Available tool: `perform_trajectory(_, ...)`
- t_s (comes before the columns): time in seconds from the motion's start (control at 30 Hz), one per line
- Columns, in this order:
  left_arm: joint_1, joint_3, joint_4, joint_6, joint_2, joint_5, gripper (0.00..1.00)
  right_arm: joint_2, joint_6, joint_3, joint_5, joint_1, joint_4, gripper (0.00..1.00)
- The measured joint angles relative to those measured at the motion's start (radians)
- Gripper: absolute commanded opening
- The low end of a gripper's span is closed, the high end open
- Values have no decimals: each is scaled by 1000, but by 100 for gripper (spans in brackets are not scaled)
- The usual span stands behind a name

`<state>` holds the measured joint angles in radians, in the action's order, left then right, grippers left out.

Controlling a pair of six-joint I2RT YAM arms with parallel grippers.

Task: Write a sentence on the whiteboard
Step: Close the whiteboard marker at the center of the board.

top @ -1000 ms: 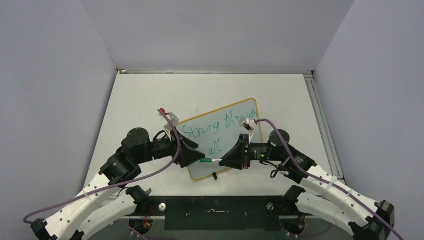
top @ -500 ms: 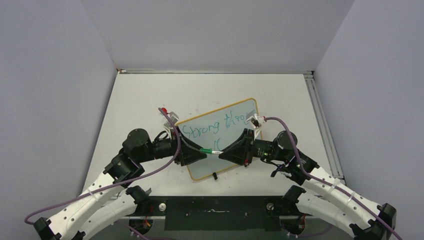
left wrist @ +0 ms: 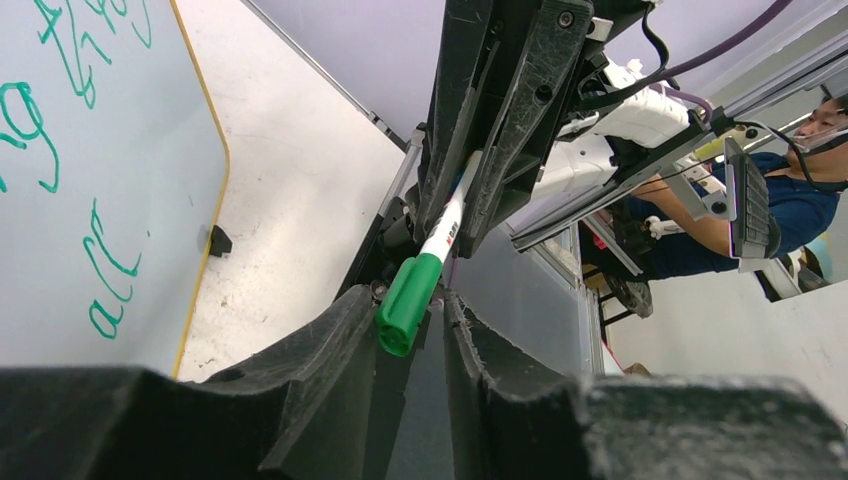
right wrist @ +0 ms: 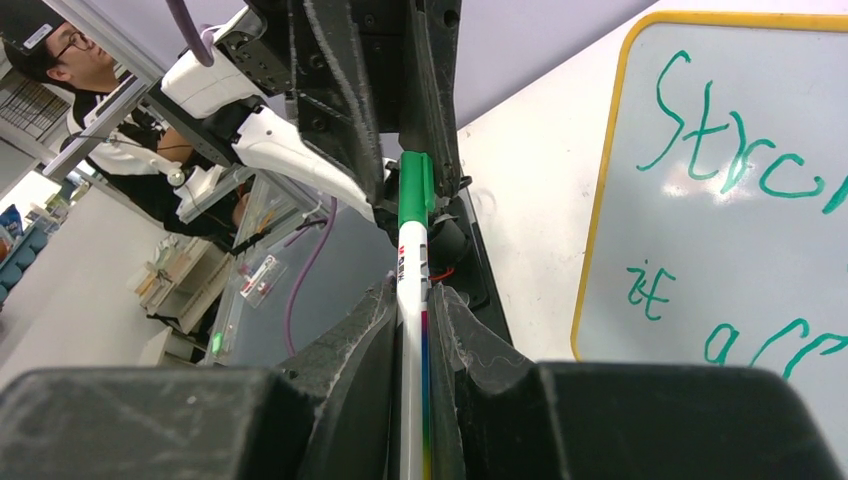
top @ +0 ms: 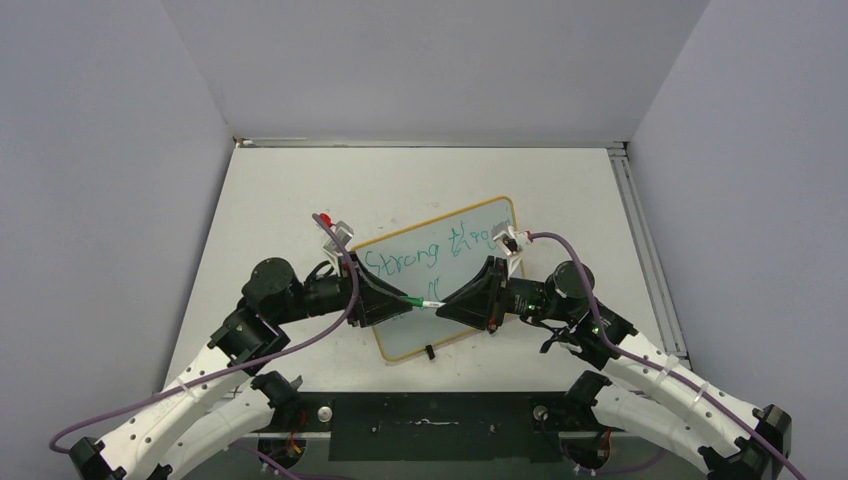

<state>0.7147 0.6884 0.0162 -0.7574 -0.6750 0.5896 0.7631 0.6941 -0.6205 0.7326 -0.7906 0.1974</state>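
Observation:
The whiteboard (top: 420,336) lies tilted on the table, yellow-framed, with the green sentence (top: 430,252) in two lines. My two grippers face each other above its near part. My right gripper (right wrist: 415,292) is shut on the white barrel of a marker (right wrist: 412,330), whose green cap (right wrist: 413,190) points at my left gripper (left wrist: 410,300). The left jaws stand open a little. The cap (left wrist: 408,302) sits between their tips, against one finger with a gap to the other. In the top view the marker (top: 420,303) bridges both grippers.
A black clip (top: 428,351) sits on the board's near edge. A metal rail (top: 640,240) runs along the table's right side. Grey walls enclose the left, back and right. A person (left wrist: 800,190) sits beyond the table in the wrist views.
The left jaws have narrowed around the marker's green cap. The right gripper and the marker have shifted slightly away from the near edge, over the board.

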Motion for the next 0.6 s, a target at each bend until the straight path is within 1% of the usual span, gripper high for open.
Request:
perform_trajectory(0.03, -2, -3, -5, -2, 0, 1, 20, 0, 0, 0, 3, 0, 4, 5)
perform_trajectory(0.1, -4, -6, -10, -8, 0, 3, 5, 0, 1, 0, 9, 0, 8, 5)
perform_trajectory(0.13, -5, -9, -14, -15, 0, 7, 0, 0, 1, 0, 11, 0, 10, 5)
perform_trajectory(0.27, -7, -12, -31, -25, 2, 39, 0, 0, 3, 1, 32, 1, 17, 5)
perform_trajectory(0.47, -13, -39, -104, -38, -4, 96, 0, 0, 16, 12, 60, 5, 46, 5)
perform_trajectory(0.6, -14, -45, -136, -44, -14, 130, 0, 1, 49, 37, 77, 6, 99, 5)
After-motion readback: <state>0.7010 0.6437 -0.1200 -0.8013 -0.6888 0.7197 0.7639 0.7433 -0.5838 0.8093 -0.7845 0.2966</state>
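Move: The marker's green cap sits just at the open left fingertips, its middle about 2 cm to the left hand's right and level with it; the right gripper already holds the white body, its fingers some 9 cm to the left hand's right and about 1 cm back. From the right hand the cap is roughly 7 cm left, 1 cm ahead. The whiteboard's middle lies about 25 cm ahead of the left hand, 8 cm right and 27 cm below. Shut the left gripper on the marker's green cap where it stands, then keep the pinch and draw the cap back about 1.5 cm, turning that hand clockwise some 5 degrees. Keep the right grip on the white body and bring it back with the left by about 1 cm, turning slightly counter-clockwise. ##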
